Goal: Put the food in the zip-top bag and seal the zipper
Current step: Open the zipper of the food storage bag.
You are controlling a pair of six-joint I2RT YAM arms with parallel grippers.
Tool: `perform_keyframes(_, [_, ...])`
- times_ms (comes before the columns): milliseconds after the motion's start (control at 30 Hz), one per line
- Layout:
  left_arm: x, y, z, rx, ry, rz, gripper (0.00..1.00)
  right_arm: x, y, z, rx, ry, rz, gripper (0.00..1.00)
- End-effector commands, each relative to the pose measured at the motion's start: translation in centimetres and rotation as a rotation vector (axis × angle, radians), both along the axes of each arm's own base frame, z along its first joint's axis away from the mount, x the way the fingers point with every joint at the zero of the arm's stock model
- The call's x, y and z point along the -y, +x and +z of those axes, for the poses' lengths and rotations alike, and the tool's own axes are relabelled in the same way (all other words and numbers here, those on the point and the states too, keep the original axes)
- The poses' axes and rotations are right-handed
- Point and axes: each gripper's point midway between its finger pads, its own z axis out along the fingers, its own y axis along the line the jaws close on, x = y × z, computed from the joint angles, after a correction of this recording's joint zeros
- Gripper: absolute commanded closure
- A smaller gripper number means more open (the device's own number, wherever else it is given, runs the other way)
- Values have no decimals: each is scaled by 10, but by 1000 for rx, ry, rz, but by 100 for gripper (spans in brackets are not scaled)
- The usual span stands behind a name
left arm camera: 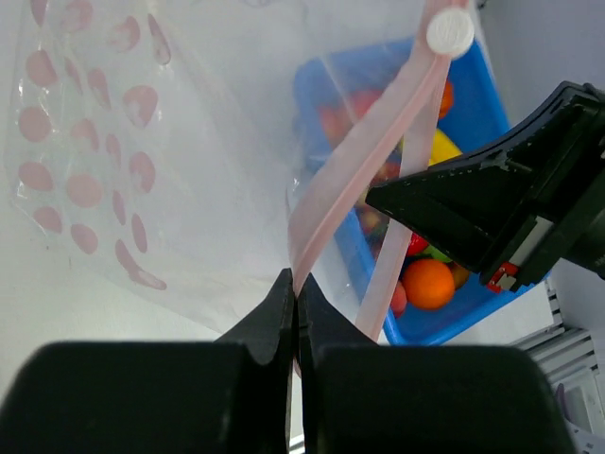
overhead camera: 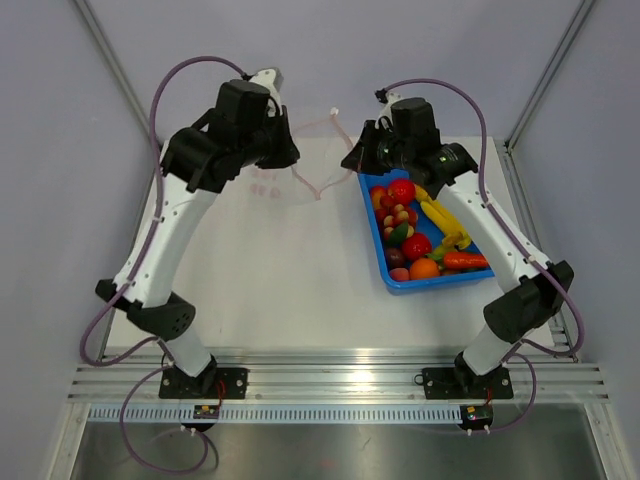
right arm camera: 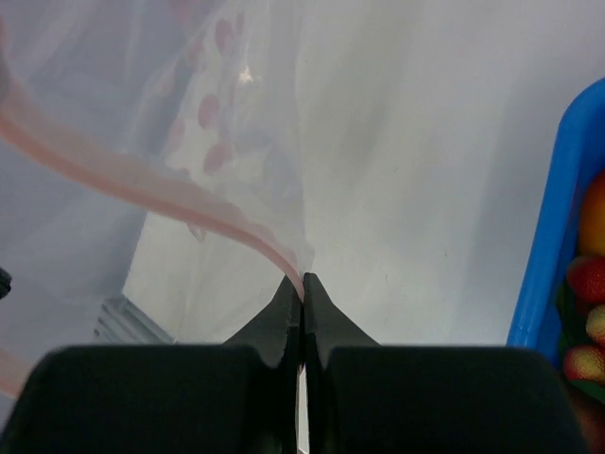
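The zip-top bag point(overhead camera: 312, 158) hangs between both arms at the back of the table, clear with pink dots point(left arm camera: 85, 189). My left gripper point(left arm camera: 296, 280) is shut on its pink zipper point(left arm camera: 364, 142), a little below the white slider point(left arm camera: 450, 31). My right gripper point(right arm camera: 302, 284) is shut on the other lip's pink strip point(right arm camera: 142, 180). In the top view the left gripper point(overhead camera: 288, 150) and right gripper point(overhead camera: 356, 155) hold the mouth apart. The food point(overhead camera: 415, 235) lies in the blue tray point(overhead camera: 440, 283); some red fruit shows through the bag.
The blue tray stands to the right of the bag, under the right arm; its wall point(right arm camera: 553, 227) is close to my right jaws. Grey walls and metal posts point(overhead camera: 110, 60) close in the back and sides.
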Motion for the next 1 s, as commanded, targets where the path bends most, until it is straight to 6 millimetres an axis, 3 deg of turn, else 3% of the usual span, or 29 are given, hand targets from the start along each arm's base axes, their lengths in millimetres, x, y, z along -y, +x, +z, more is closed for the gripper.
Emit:
perform_keyframes(0, [-3,-7,-55,-113,115,-27,100,15,1,-21,-36,-43,-22,100])
perform_keyframes(33, [2,-4,-76,-157,131,-35,100,21,3,-48,-92,-62,-29,100])
perform_keyframes(67, [7,-7,-103,-222,154,-56,100,25,3,-62,-124,-68,-31,100])
perform_keyframes(133, [19,-7,-126,-274,173,-85,100,43,6,-94,-195,-122,-69,100])
perform_keyframes(267, [37,-8,-142,-296,178,-124,100,57,2,-113,-240,-166,-63,100])
perform_keyframes(500, [59,-1,-135,-279,102,-160,100,68,2,-110,-229,-203,-101,96])
perform_keyframes(633, [60,4,-134,-260,102,-136,100,68,-3,-101,-213,-184,-105,63])
perform_keyframes(667, [59,5,-135,-256,112,-127,100,69,-6,-98,-207,-179,-102,50])
perform_keyframes(800, [57,6,-140,-265,161,-106,100,70,-17,-78,-167,-140,-100,37])
perform_keyframes(967, [62,7,-150,-292,190,-97,100,84,-26,-46,-83,-131,-150,33])
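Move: Both shut hands already hold the zip-top bag high by opposite rims, about 10 cm apart. The open mouth's middle is some 5 cm to the left hand's right and 2 cm ahead; from the right hand it is 5 cm left and 2 cm back. The white slider sits about 9 cm ahead and 7 cm right of the left hand. The blue bin's middle is roughly 22 cm right of the right hand, 3 cm ahead and 27 cm below. Both hands bring the bag down fast together, the left dropping nearly 20 cm with its fingertips tipping down and drifting some 5 cm right, then easing back up about 4 cm while it keeps its pinch on the near-side rim. The right sinks about 14 cm while shifting 6 cm right towards the bin, opens wide to let go of its rim, then lifts off about 6 cm and draws back slightly. ##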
